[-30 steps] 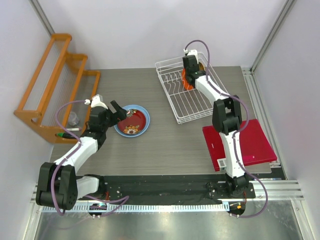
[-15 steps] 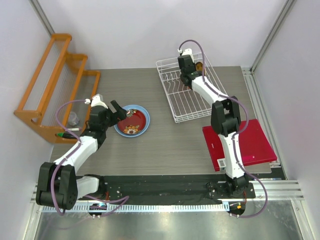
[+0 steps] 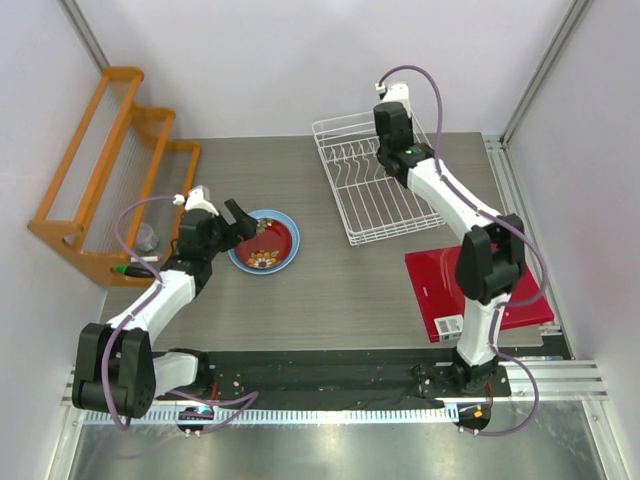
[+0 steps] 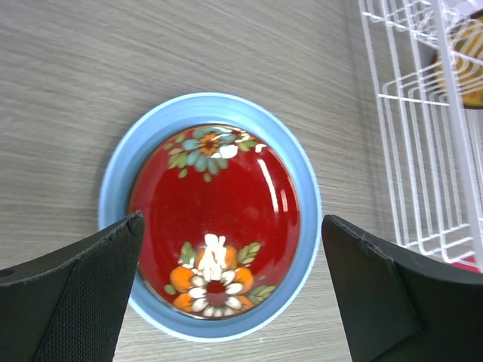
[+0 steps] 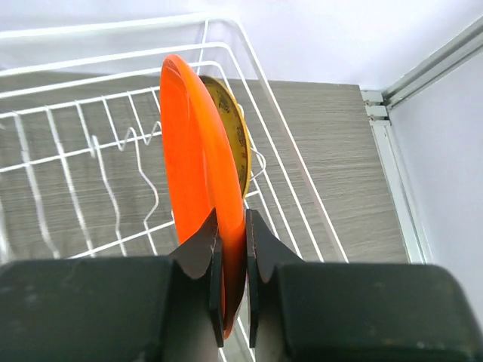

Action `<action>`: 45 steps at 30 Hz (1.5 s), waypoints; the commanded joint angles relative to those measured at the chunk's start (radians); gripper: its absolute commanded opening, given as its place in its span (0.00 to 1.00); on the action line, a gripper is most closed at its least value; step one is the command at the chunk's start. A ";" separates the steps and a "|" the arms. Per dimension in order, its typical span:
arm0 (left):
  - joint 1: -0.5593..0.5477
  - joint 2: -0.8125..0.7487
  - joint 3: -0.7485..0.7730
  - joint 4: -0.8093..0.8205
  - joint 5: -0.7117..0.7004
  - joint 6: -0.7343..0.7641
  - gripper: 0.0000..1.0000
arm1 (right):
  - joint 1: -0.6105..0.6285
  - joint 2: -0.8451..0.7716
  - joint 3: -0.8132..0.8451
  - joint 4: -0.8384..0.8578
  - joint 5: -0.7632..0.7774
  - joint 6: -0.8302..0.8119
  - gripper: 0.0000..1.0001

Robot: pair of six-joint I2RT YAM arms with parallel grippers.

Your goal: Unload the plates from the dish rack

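The white wire dish rack [image 3: 375, 200] stands at the back right of the table. My right gripper [image 3: 392, 140] hovers over its far end. In the right wrist view the gripper [image 5: 232, 219] is shut on the edge of the plain orange plate [image 5: 198, 143], which stands upright over the rack [image 5: 106, 27]. The yellow-brown patterned plate [image 5: 235, 136] stands right behind it. The dark red floral plate [image 4: 215, 219] lies inside the light blue plate [image 4: 113, 188] on the table [image 3: 264, 242]. My left gripper [image 4: 232, 220] is open above them, one finger on each side.
An orange wooden stepped shelf [image 3: 110, 170] stands at the far left with a small clear cup [image 3: 147, 237] on its low step. A flat red book [image 3: 490, 285] lies at the right, near the right arm. The rack's edge shows in the left wrist view [image 4: 423, 136].
My right arm has swung to the right and its gripper has moved right and up over the rack's far end, still on the orange plate. The left arm has barely moved.
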State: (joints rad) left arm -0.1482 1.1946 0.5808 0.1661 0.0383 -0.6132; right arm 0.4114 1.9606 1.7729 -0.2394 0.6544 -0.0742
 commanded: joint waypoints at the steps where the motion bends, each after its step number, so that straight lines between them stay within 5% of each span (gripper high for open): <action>1: 0.001 0.010 0.053 0.076 0.113 -0.022 0.99 | 0.033 -0.152 -0.053 -0.021 -0.126 0.135 0.01; 8: 0.002 0.046 0.057 0.219 0.268 -0.095 1.00 | 0.067 -0.313 -0.269 0.003 -0.508 0.364 0.01; 15: 0.001 0.103 0.047 0.361 0.391 -0.187 1.00 | 0.079 -0.373 -0.466 0.227 -0.826 0.569 0.01; 34: -0.017 0.264 0.016 0.647 0.454 -0.329 0.89 | 0.129 -0.330 -0.590 0.488 -1.070 0.806 0.02; 38: -0.021 0.283 0.019 0.688 0.465 -0.349 0.70 | 0.132 -0.319 -0.599 0.512 -1.095 0.827 0.02; 45: -0.022 0.304 0.027 0.707 0.506 -0.355 0.06 | 0.135 -0.269 -0.593 0.563 -1.157 0.866 0.03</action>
State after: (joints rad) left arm -0.1707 1.4754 0.5961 0.8265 0.5167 -0.9703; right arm 0.5346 1.6817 1.1652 0.2047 -0.4068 0.7383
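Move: Above the dish rack, the right hand already holds the orange plate. The open left gripper waits about 20 cm back, 40 cm left and 11 cm lower; from that gripper the orange plate is some 25 cm ahead, 41 right and 9 up. From the right hand, the rack's middle lies 20 cm below, 1 back and 2 left, and the brown plate in it 8 ahead, 4 right and 15 down. The red plate lies 22 back, 36 left and 22 down. Swinging left and back by some 22 and 17 cm, the right hand carries the orange plate from the rack towards the left gripper, rolling its left side up about 60 degrees and turning counter-clockwise. The left hand comes about 10 cm right and 6 cm up to meet it, rolls its left side down and turns clockwise, then closes late, pinching the plate's near-left rim while the right keeps its grip. ##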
